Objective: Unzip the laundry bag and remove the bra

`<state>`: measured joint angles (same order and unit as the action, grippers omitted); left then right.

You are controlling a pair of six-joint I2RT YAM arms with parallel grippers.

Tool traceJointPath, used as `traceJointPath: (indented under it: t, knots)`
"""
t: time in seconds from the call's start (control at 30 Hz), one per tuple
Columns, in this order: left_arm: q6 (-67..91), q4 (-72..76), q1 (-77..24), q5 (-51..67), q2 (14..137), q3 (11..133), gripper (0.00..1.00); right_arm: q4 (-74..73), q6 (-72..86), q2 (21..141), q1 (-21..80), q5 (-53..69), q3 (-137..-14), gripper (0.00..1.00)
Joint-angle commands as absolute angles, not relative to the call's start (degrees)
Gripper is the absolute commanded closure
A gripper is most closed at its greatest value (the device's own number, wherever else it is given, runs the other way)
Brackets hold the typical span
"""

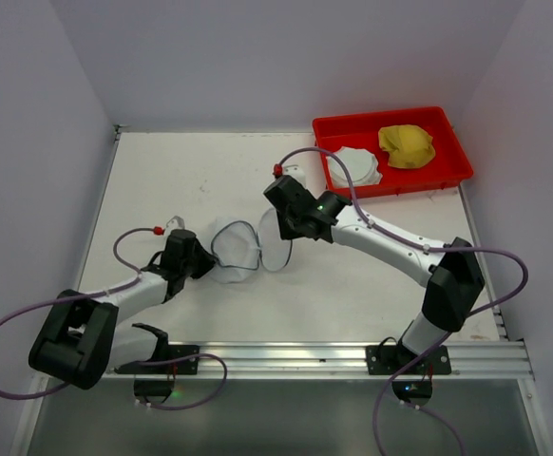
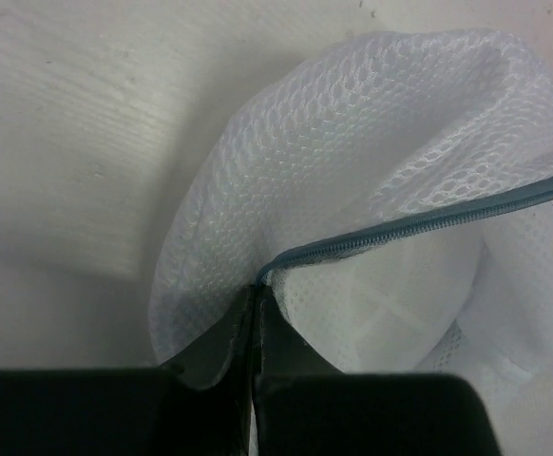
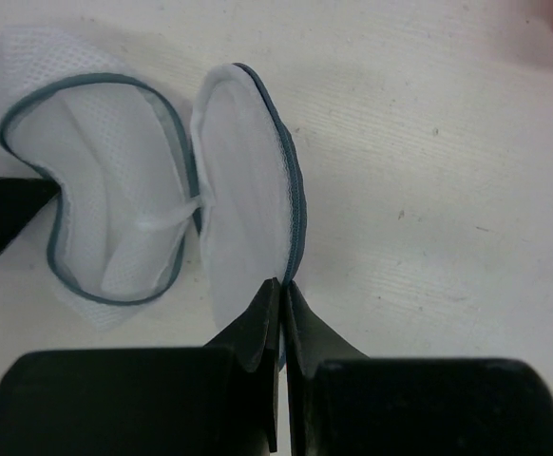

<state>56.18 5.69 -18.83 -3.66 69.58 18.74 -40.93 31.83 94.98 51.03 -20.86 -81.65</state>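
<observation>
The laundry bag (image 1: 243,247) lies unzipped mid-table, its two mesh halves spread apart and edged by the blue-grey zipper band. My left gripper (image 1: 208,258) is shut on the zipper edge of the left half (image 2: 352,142), its tips (image 2: 257,290) pinching the band. My right gripper (image 1: 280,236) is shut on the zipper edge of the right half (image 3: 243,190), pinching it at its tips (image 3: 282,285). The bra (image 3: 115,228), pale smooth fabric with a thin strap, lies inside the open left half; it also shows in the left wrist view (image 2: 390,313).
A red tray (image 1: 448,176) stands at the back right with a white round mesh item (image 1: 354,166) and a yellow cloth (image 1: 407,145) in it. White walls close in the table on the left, back and right.
</observation>
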Motion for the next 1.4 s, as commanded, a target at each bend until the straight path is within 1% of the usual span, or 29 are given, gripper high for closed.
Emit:
traceJointPath:
  t: [0.0, 0.07, 0.13, 0.17, 0.23, 0.37, 0.53, 0.73, 0.77, 0.8, 0.97, 1.03, 1.07, 1.13, 1.2, 1.27, 1.37]
  knots:
    - [55.28, 10.45, -19.07, -0.62, 73.38, 17.22, 1.00, -42.09, 30.32, 95.53, 52.20, -18.99, -88.05, 1.00]
    - [56.07, 11.95, -19.95, -0.26, 74.62, 17.58, 1.00, -42.89, 30.15, 97.99, 53.70, -19.16, -91.64, 1.00]
    - [57.04, 12.91, -21.43, -0.26, 75.15, 18.01, 1.00, -44.99, 29.97, 100.01, 55.27, -20.03, -94.73, 0.98]
    - [57.21, 13.01, -22.05, -0.26, 75.23, 18.28, 1.00, -45.61, 29.97, 101.93, 55.72, -20.13, -97.53, 0.95]
    - [57.74, 12.83, -23.73, -0.26, 75.59, 19.15, 1.00, -45.70, 29.88, 103.70, 56.60, -19.60, -99.75, 0.94]
    - [58.71, 12.92, -24.70, -0.26, 75.32, 19.60, 1.00, -43.95, 30.23, 108.10, 56.78, -14.78, -103.96, 0.94]
    - [59.24, 13.18, -24.70, 1.06, 73.65, 18.20, 1.00, -38.77, 30.32, 113.55, 56.78, -5.82, -104.50, 0.94]
    - [60.38, 16.25, -24.70, 2.11, 74.35, 15.56, 1.00, -26.56, 30.49, 116.36, 56.78, 10.51, -98.89, 0.92]
    - [60.47, 16.52, -24.70, 2.20, 74.62, 15.21, 1.00, -24.98, 30.76, 116.54, 56.86, 12.37, -97.22, 0.90]
    - [60.47, 16.78, -24.70, 2.28, 74.88, 14.86, 1.00, -22.18, 31.37, 116.72, 56.78, 13.96, -96.51, 0.89]
    - [61.08, 17.93, -24.35, 2.11, 74.45, 12.83, 1.00, -17.59, 33.31, 119.26, 55.90, 16.87, -92.56, 0.86]
    - [61.08, 17.93, -23.91, 2.37, 73.48, 11.87, 1.00, -14.95, 34.89, 119.71, 54.68, 17.84, -90.62, 0.82]
    - [61.08, 17.49, -23.73, 2.20, 72.95, 11.69, 1.00, -13.98, 35.33, 119.97, 54.23, 19.49, -88.61, 0.76]
    - [61.08, 16.09, -23.47, 1.41, 71.46, 11.16, 1.00, -11.08, 36.47, 119.88, 53.01, 20.82, -86.58, 0.74]
    - [60.91, 15.56, -23.29, 1.06, 69.79, 10.46, 1.00, -8.27, 37.61, 119.62, 52.21, 22.06, -83.68, 0.70]
    - [60.91, 14.68, -23.29, 1.05, 68.82, 10.20, 1.00, -6.34, 38.32, 119.44, 51.07, 23.02, -81.40, 0.63]
    - [61.08, 13.45, -23.20, 1.40, 66.11, 9.76, 1.00, -4.05, 39.28, 120.06, 49.92, 24.96, -79.98, 0.62]
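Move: The left fingers already pinch the zipper rim of the laundry bag at its left end; the bag's open middle lies some 6 cm to their right and 3 cm ahead. The right fingers hold the edge of the lid, whose middle hangs about 2 cm to their left and 5 cm below. The pinched rim lies roughly 20 cm left of the right hand, 3 cm back and 13 cm down, with the bag's middle about 14 cm left, level ahead and 13 cm down. Its fingers at first shut on the lid edge, the right hand carries it left some 16 cm across the bag, rising about 4 cm and then sinking well below its start, a little back, towards the left fingertips; late on it opens partway, with zipper tape left between its fingers, while rolling and tipping downward. The left hand keeps its pinch on the rim, going about 4 cm right, then slightly back. ##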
